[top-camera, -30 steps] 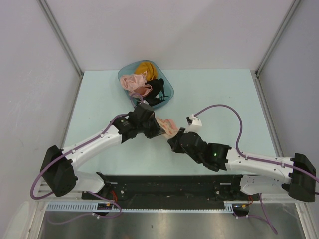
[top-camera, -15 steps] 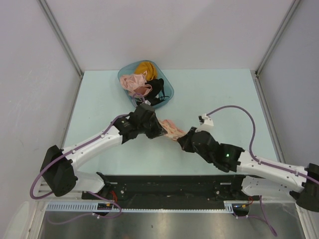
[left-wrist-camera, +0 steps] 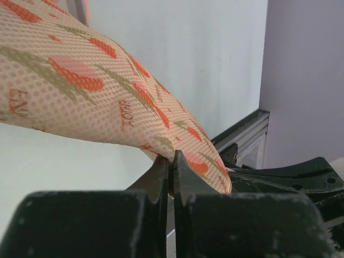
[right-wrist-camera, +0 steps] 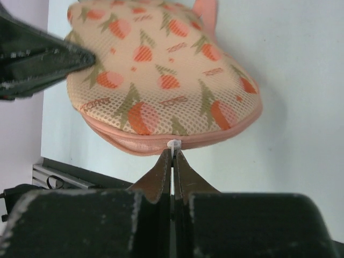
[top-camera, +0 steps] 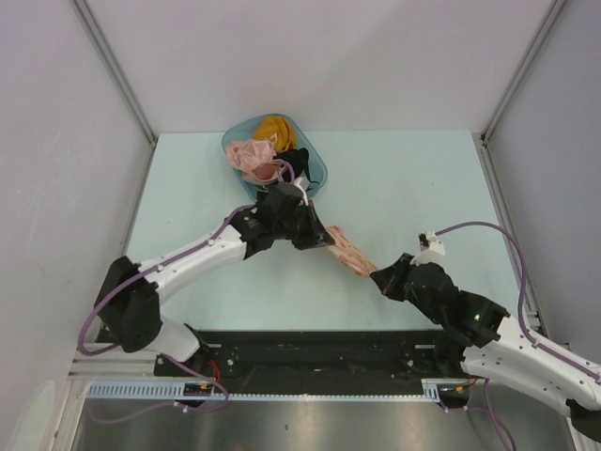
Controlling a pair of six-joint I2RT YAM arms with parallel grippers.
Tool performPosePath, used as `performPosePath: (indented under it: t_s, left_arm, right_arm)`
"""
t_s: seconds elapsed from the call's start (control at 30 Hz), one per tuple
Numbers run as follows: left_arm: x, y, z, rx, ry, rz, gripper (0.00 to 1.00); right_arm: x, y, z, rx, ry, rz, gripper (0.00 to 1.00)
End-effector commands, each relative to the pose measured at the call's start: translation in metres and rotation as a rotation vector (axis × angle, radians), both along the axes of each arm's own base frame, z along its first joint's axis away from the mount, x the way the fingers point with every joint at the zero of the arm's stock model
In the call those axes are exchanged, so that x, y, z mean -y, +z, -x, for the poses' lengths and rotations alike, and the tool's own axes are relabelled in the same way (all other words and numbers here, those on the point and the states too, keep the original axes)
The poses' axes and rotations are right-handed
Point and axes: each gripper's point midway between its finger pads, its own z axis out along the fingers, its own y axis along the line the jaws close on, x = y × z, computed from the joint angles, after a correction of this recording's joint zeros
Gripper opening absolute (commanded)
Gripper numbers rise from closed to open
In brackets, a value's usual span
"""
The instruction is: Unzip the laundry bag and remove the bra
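Observation:
The laundry bag (top-camera: 348,252), cream-peach mesh with orange motifs and a pink zip rim, hangs stretched between both grippers above the table. My left gripper (top-camera: 322,237) is shut on the bag's far end; in the left wrist view its tips (left-wrist-camera: 172,159) pinch the fabric edge of the bag (left-wrist-camera: 97,86). My right gripper (top-camera: 379,273) is shut on the small white zipper pull (right-wrist-camera: 173,144) at the bag's (right-wrist-camera: 161,70) pink rim, tips (right-wrist-camera: 173,157) pressed together. The bra is out of view.
A teal tub (top-camera: 316,167) at the back of the pale green table (top-camera: 423,188) holds pink (top-camera: 252,158), mustard (top-camera: 274,129) and black garments. The left arm's fingers (right-wrist-camera: 48,58) show at the left of the right wrist view. Metal frame posts stand at the table's corners.
The right gripper has closed fully and pulled back to the right and toward the near edge with the zipper pull. The bag is drawn out longer. The left gripper shifted slightly right and back.

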Motion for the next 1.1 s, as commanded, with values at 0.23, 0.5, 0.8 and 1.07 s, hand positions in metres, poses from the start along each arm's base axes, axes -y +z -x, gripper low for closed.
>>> performPosePath:
  t_s: [0.23, 0.5, 0.8, 1.07]
  left_arm:
    - [0.078, 0.056, -0.019, 0.283, -0.420, 0.097, 0.54]
    - [0.022, 0.071, -0.026, 0.362, -0.310, -0.077, 1.00]
    - [-0.028, 0.057, 0.024, 0.170, -0.086, 0.060, 1.00]
    - [-0.037, 0.015, 0.058, -0.024, -0.019, 0.180, 1.00]
  right_arm:
    - [-0.006, 0.004, 0.000, 0.005, -0.045, -0.026, 0.00]
    - [-0.024, -0.006, -0.006, -0.016, -0.037, -0.012, 0.00]
    - [-0.060, -0.010, -0.014, -0.030, 0.018, -0.055, 0.00]
    - [-0.075, -0.019, -0.014, -0.051, 0.046, -0.059, 0.00]
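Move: My left fingers are pinching a fold of the laundry bag. The zip pull, at the zipped edge, lies about 10 cm to their right, 7 cm back and nearly level. The bag's middle hangs between my hands, some 5 cm right of my left fingers, 1 cm back and 3 cm lower; the blue basket is about 23 cm ahead, 13 cm left and 10 cm below. My right fingers hold the zip pull, the bag's middle some 6 cm ahead and 5 cm left of them. I swing my left hand about 7 cm right and a little forward, opening wide to let go of the bag, then lift clear and sweep back some 11 cm left and 8 cm back, finally dropping beside the bag's left side near the zipped edge, fingers open. My right keeps its pinch on the zip pull, carrying it about 6 cm left and lowering it 3 or 4 cm. ##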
